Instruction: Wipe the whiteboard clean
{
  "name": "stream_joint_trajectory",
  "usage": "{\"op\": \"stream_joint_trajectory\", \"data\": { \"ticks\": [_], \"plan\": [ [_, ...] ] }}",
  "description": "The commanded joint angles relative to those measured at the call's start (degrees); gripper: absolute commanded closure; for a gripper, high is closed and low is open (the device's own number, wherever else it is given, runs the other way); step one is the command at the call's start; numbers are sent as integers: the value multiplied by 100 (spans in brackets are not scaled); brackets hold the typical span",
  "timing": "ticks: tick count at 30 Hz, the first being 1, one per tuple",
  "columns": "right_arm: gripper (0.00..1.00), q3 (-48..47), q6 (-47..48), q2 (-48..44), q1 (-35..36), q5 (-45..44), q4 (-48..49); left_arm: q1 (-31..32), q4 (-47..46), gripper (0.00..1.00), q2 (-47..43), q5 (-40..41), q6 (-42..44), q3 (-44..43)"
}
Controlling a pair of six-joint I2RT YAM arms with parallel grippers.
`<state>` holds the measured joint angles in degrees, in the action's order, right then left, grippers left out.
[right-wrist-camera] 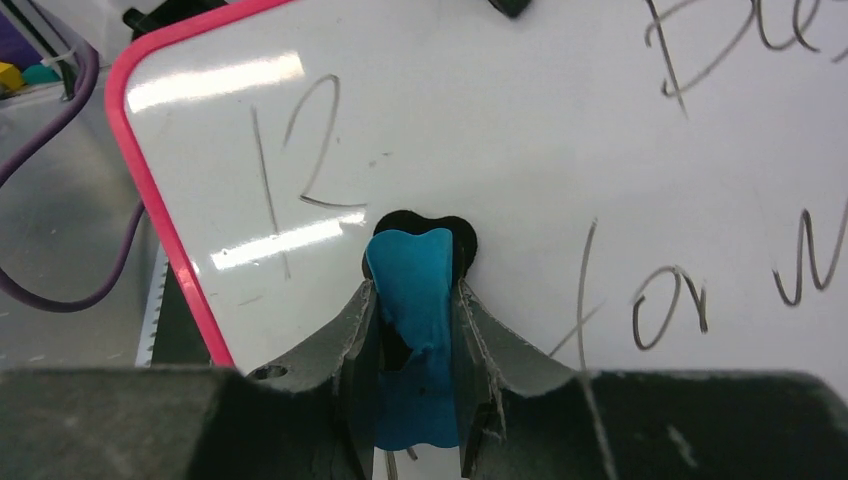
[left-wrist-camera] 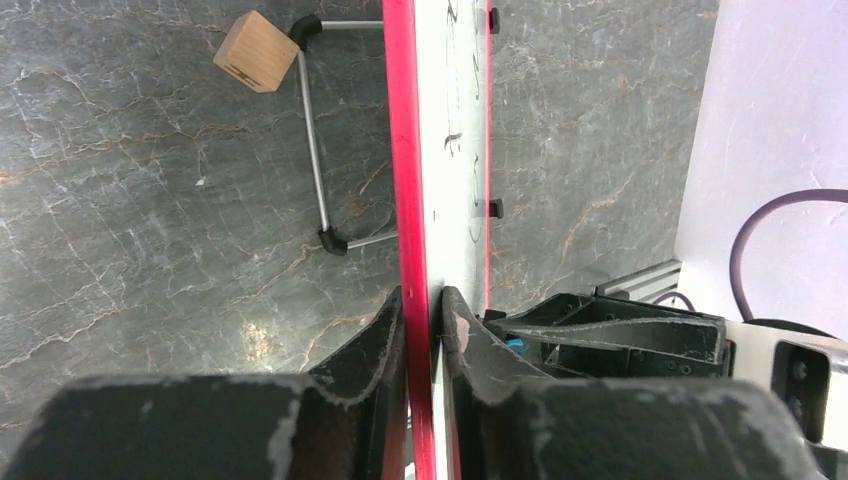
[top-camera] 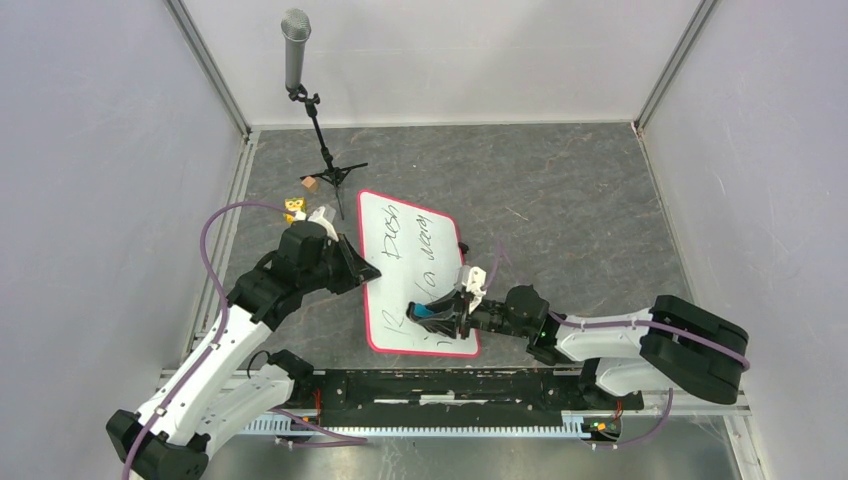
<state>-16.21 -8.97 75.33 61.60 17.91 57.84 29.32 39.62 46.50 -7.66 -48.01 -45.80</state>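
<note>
The whiteboard [top-camera: 415, 265] stands tilted on the grey table, white with a pink-red rim and black handwriting. My left gripper [top-camera: 362, 272] is shut on its left edge; the left wrist view shows both fingers pinching the red rim of the whiteboard [left-wrist-camera: 410, 150]. My right gripper [top-camera: 448, 315] is shut on a small blue eraser [top-camera: 428, 312] and holds it over the board's near end. In the right wrist view the blue eraser [right-wrist-camera: 412, 290] presses its black felt against the whiteboard [right-wrist-camera: 500, 140], between a written "R" and the word "for".
A microphone on a small tripod stand [top-camera: 322, 150] stands behind the board. A wooden cube [top-camera: 309, 183] and a yellow toy [top-camera: 293, 209] lie by the board's far left corner; the wooden cube [left-wrist-camera: 257, 51] also shows in the left wrist view. A black rail [top-camera: 450, 385] runs along the near edge.
</note>
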Motion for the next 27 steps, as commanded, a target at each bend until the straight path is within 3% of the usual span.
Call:
{"op": "stream_joint_trajectory", "data": {
  "ticks": [1, 5, 11, 17, 23, 27],
  "plan": [
    [82, 371, -471, -5, 89, -995, -1252, 45, -169, 98, 136, 28, -171, -9],
    [82, -69, -400, 109, 207, -1097, -1488, 54, -174, 98, 33, 58, -273, 16],
    [82, -1102, -83, 311, 941, -1298, -1838, 70, -142, 98, -37, 145, -501, 45],
    [82, -1935, -104, 764, 1108, -1295, -1989, 133, -12, 98, -1, 278, -608, -36],
    [82, -1869, 271, 934, 1644, -1315, -2091, 162, 106, 98, 16, 432, -607, -123],
    [81, -1289, 204, 786, 1915, -1415, -1879, 179, 108, 98, 17, 446, -626, -122]
  ]
}}
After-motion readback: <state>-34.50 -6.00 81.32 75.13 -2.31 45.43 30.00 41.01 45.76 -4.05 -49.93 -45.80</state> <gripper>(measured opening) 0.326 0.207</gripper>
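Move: The pen strokes I wipe next lie near the board's left rim, about 7 cm left of my right hand, 1 cm back and 4 cm higher up the slanting board. The left rim itself is roughly 10 cm to the left, 6 cm up. The fingers gripping it stand some 9 cm left and 7 cm ahead, and the word "Dash" about 6 cm left, 13 cm ahead. From my left hand those strokes are about 8 cm back and 2 cm right. I keep the blue eraser pinched in my right hand and dip about 1 cm right and down the board. Then I sweep it left across the face towards the left rim, some 8 cm over and 5 cm up with the slope, yawing slightly clockwise. My left hand keeps its grip on the rim, turning only a little. ##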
